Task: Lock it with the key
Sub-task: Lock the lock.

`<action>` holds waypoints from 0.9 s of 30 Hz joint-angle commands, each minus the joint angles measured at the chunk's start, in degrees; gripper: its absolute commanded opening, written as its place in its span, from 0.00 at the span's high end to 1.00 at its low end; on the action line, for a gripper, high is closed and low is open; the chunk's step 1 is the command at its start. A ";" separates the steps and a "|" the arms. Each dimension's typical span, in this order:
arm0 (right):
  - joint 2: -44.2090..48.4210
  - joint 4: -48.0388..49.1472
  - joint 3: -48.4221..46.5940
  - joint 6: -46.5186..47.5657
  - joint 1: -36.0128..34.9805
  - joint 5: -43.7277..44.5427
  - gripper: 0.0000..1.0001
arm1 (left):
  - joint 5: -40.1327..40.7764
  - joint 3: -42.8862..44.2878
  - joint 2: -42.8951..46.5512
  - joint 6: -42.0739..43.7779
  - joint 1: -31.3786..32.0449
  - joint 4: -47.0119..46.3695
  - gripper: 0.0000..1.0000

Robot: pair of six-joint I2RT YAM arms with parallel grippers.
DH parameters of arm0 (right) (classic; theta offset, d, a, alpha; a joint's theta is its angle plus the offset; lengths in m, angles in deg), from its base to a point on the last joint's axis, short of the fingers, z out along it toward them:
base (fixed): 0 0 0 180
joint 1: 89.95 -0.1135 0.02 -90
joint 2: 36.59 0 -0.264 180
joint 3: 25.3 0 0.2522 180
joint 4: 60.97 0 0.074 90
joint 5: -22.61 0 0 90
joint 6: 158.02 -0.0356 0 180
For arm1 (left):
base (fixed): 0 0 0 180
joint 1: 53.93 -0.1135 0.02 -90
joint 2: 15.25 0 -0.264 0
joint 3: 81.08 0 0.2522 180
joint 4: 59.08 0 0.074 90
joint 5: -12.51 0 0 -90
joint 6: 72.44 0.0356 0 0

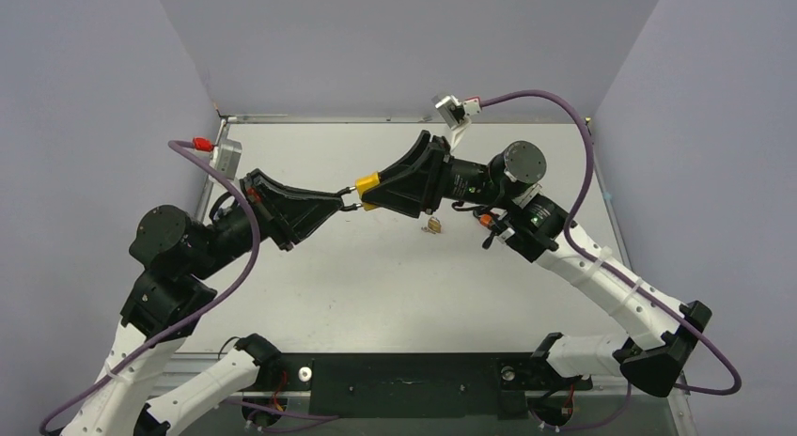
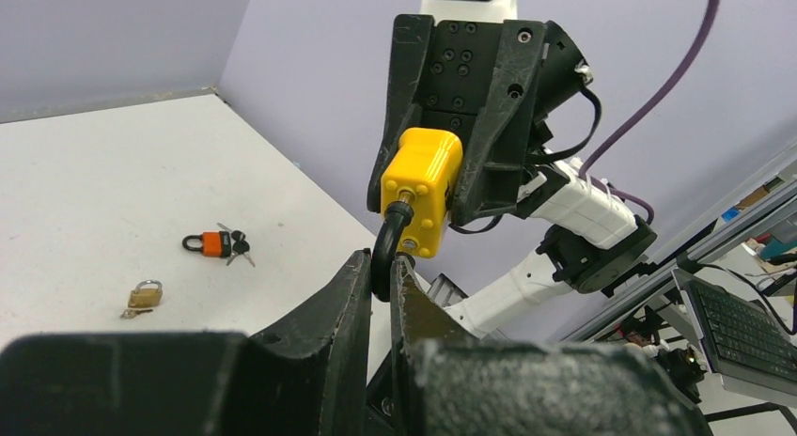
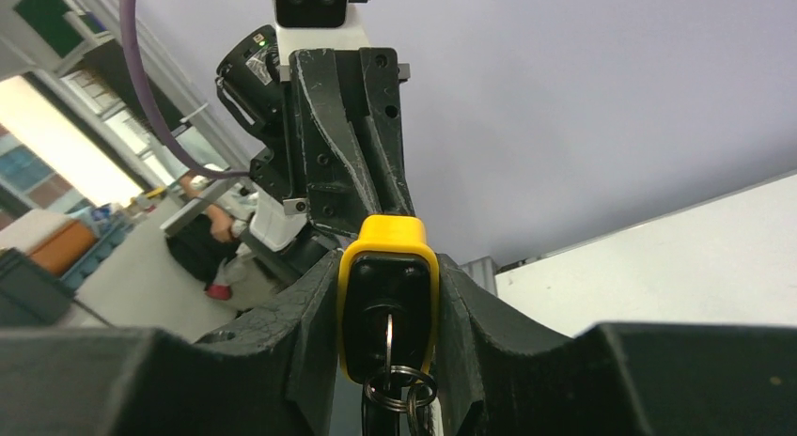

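Note:
A yellow padlock point(image 1: 367, 187) hangs in the air between the two arms above the table middle. My right gripper point(image 3: 388, 309) is shut on the padlock's yellow body point(image 3: 387, 304). A key point(image 3: 389, 337) sits in its keyhole, with a key ring point(image 3: 399, 389) hanging below. My left gripper point(image 2: 380, 272) is shut on the padlock's black shackle point(image 2: 383, 257), just below the yellow body point(image 2: 423, 187). In the top view the left gripper point(image 1: 342, 202) meets the right gripper point(image 1: 376, 189) at the padlock.
A small brass padlock point(image 1: 433, 227) lies on the white table point(image 1: 376, 286); it also shows in the left wrist view point(image 2: 145, 295). An orange padlock point(image 2: 216, 243) with keys lies near it. Purple cables loop beside both arms.

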 commanded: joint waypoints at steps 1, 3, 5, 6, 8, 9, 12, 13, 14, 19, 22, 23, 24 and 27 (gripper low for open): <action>-1.74 -15.27 -3.09 13.00 -4.15 11.43 1.00 | -7.57 2.95 -3.69 -4.73 1.03 -6.51 1.00; -2.21 -18.14 -3.71 15.15 -5.60 12.88 1.00 | -8.02 2.10 -4.32 -6.76 0.99 -9.27 1.00; -2.33 -18.57 -3.08 15.58 -6.11 13.24 1.00 | -8.24 1.76 -5.00 -8.17 0.98 -11.05 1.00; -2.36 -18.88 -2.43 15.79 -6.17 13.64 1.00 | -8.35 1.89 -5.59 -8.60 1.01 -11.51 1.00; -2.38 -20.08 -1.99 16.67 -6.37 14.67 1.00 | -9.15 1.75 -6.57 -10.00 1.03 -13.34 1.00; -2.61 -20.93 -2.11 17.35 -6.57 15.16 1.00 | -9.66 1.60 -6.85 -11.29 0.99 -15.01 1.00; -3.03 -23.65 -2.31 19.71 -7.38 16.77 1.00 | -10.71 0.91 -8.02 -14.07 1.03 -19.27 1.00; -3.15 -23.73 -1.86 19.75 -7.38 16.96 1.00 | -10.90 0.79 -8.24 -14.54 1.03 -19.92 1.00; -3.21 -24.06 -1.66 20.11 -7.44 17.39 1.00 | -11.46 0.70 -8.66 -15.42 0.99 -21.05 1.00; -4.70 -24.86 -0.97 21.03 -7.57 18.06 1.00 | -13.01 -0.27 -9.78 -18.64 1.11 -25.79 1.00; -5.22 -24.89 -0.55 21.17 -7.72 18.70 1.00 | -13.48 -0.24 -10.15 -19.97 1.06 -28.14 1.00; -5.35 -25.31 -0.37 21.45 -7.68 19.31 1.00 | -13.52 -0.06 -10.26 -20.04 1.05 -28.27 1.00; -5.59 -25.53 -0.38 21.59 -7.66 19.55 1.00 | -13.61 0.17 -10.32 -20.14 1.10 -28.52 1.00; -6.19 -26.30 -0.12 22.07 -7.64 20.49 1.00 | -13.95 1.08 -10.80 -20.68 1.06 -29.49 1.00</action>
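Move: Between the two grippers, the yellow lock body stands about 5 cm to the left hand's right and 2 cm ahead, about 1 cm higher; its key is some 3 cm farther right of it. From the right hand, which already grips the body around 1 cm to its left and level ahead, the black shackle in the left fingers lies roughly 4 cm left and 2 cm back, with the key about 2 cm right. Pressing the shackle into the yellow body, the left hand carries it about 5.5 cm forward and 3 cm right, tipping down some 10 degrees. The right hand keeps its grip on the body and goes forward nearly as far, turning a good 20 degrees clockwise. Both grippers stay closed on their parts. ##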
